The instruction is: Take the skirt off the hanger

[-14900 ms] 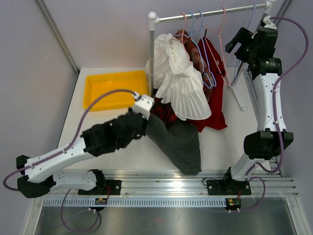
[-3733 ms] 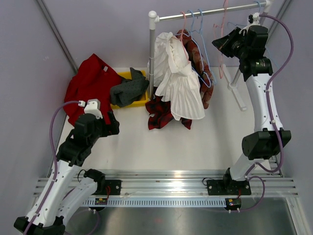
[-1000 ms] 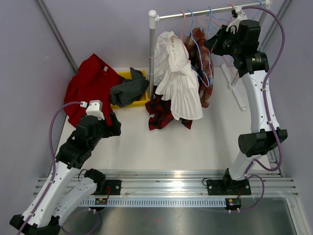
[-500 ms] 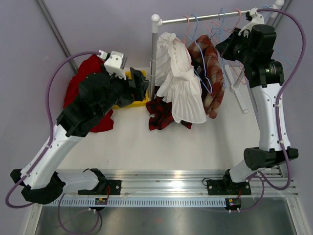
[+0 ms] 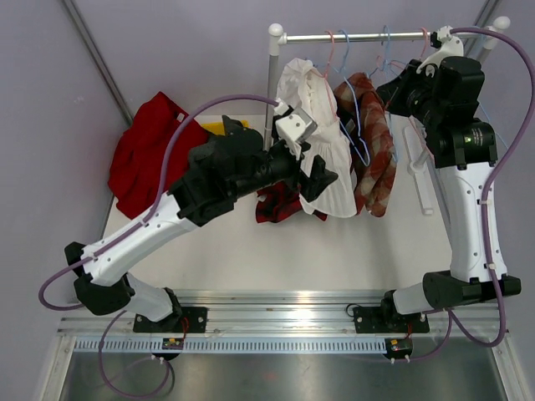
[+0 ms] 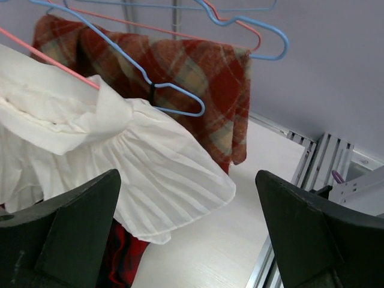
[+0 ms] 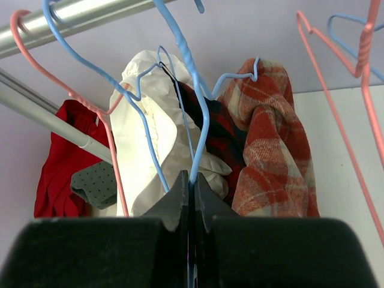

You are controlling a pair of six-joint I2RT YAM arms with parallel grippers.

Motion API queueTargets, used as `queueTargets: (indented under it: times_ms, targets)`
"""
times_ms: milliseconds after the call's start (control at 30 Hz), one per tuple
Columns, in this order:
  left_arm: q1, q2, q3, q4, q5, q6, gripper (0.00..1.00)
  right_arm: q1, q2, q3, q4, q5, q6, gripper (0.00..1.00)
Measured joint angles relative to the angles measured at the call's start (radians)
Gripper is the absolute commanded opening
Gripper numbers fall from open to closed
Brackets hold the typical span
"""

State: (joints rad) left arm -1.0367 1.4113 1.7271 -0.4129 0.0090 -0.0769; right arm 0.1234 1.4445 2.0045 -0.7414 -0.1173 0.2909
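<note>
A white pleated garment [image 5: 322,146], shaped like a skirt, hangs from a pink hanger [image 6: 57,66] on the rail. Beside it a red-orange plaid garment [image 5: 374,154] hangs over a blue hanger [image 6: 174,99]. My left gripper [image 5: 311,177] is open and empty, just in front of the white hem [image 6: 174,186], not touching it; its fingers [image 6: 72,234] stand wide apart. My right gripper [image 5: 399,90] is up by the rail, shut on the blue hanger's wire neck [image 7: 198,138]. The white garment [image 7: 150,138] and the plaid one [image 7: 270,144] hang below it.
The rack's rail [image 5: 359,37] and upright pole [image 5: 272,83] stand at the back, with its foot [image 5: 422,180] at the right. Empty pink and blue hangers [image 7: 336,108] hang on the right. A dark red plaid cloth [image 5: 280,205] lies under the white garment. A red garment [image 5: 138,163] and a yellow tray [image 5: 216,127] lie at the left.
My left arm has swung from the yellow tray rightwards to the white garment's hem. The rack, hangers and right gripper have shifted a little to the right.
</note>
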Motion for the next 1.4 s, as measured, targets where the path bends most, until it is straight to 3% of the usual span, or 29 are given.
queueTargets:
  times_ms: [267, 633, 867, 1133, 1400]
  targets:
    - [-0.066, 0.022, -0.117, 0.108, 0.006, -0.006, 0.99, 0.0, -0.002, -0.031, 0.046, 0.003, -0.001, 0.0]
    - [-0.113, 0.001, -0.235, 0.172, -0.013, -0.025, 0.99, -0.005, 0.051, 0.085, 0.106, 0.049, -0.011, 0.0]
    - [-0.136, 0.004, -0.223, 0.216, -0.009, -0.025, 0.99, -0.006, -0.127, -0.01, 0.066, 0.077, -0.011, 0.0]
    - [-0.196, 0.123, -0.096, 0.267, 0.016, -0.024, 0.99, -0.006, -0.379, -0.094, -0.01, 0.078, 0.018, 0.0]
    - [-0.252, 0.231, -0.057, 0.313, 0.061, -0.028, 0.99, -0.006, -0.451, -0.114, -0.094, 0.074, 0.039, 0.0]
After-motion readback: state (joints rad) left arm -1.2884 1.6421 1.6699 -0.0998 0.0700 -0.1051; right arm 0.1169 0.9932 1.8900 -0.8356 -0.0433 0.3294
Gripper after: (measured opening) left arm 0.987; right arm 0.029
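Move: The plaid skirt hangs from the blue hanger already pinched in my right hand. From my open left hand, the skirt's middle is about 14 cm ahead, 12 cm to the right and 8 cm below; the white dress hangs some 13 cm straight ahead, 10 cm lower, and an empty pink hanger 18 cm ahead, 19 cm right, about level in height. From my right hand, the skirt's middle lies roughly 3 cm ahead, 2 cm left and 12 cm down. Keeping my pinch on the blue hanger, I ease my right hand slightly forward and up to unhook it, then pull it back past its start, ending some 16 cm back and 7 cm higher, fingers tilted up. My left hand dips, rises a little, then sweeps right, back and down towards the skirt's hem, about 13 cm right and 9 cm back overall, turning clockwise with its fingers wide open. ##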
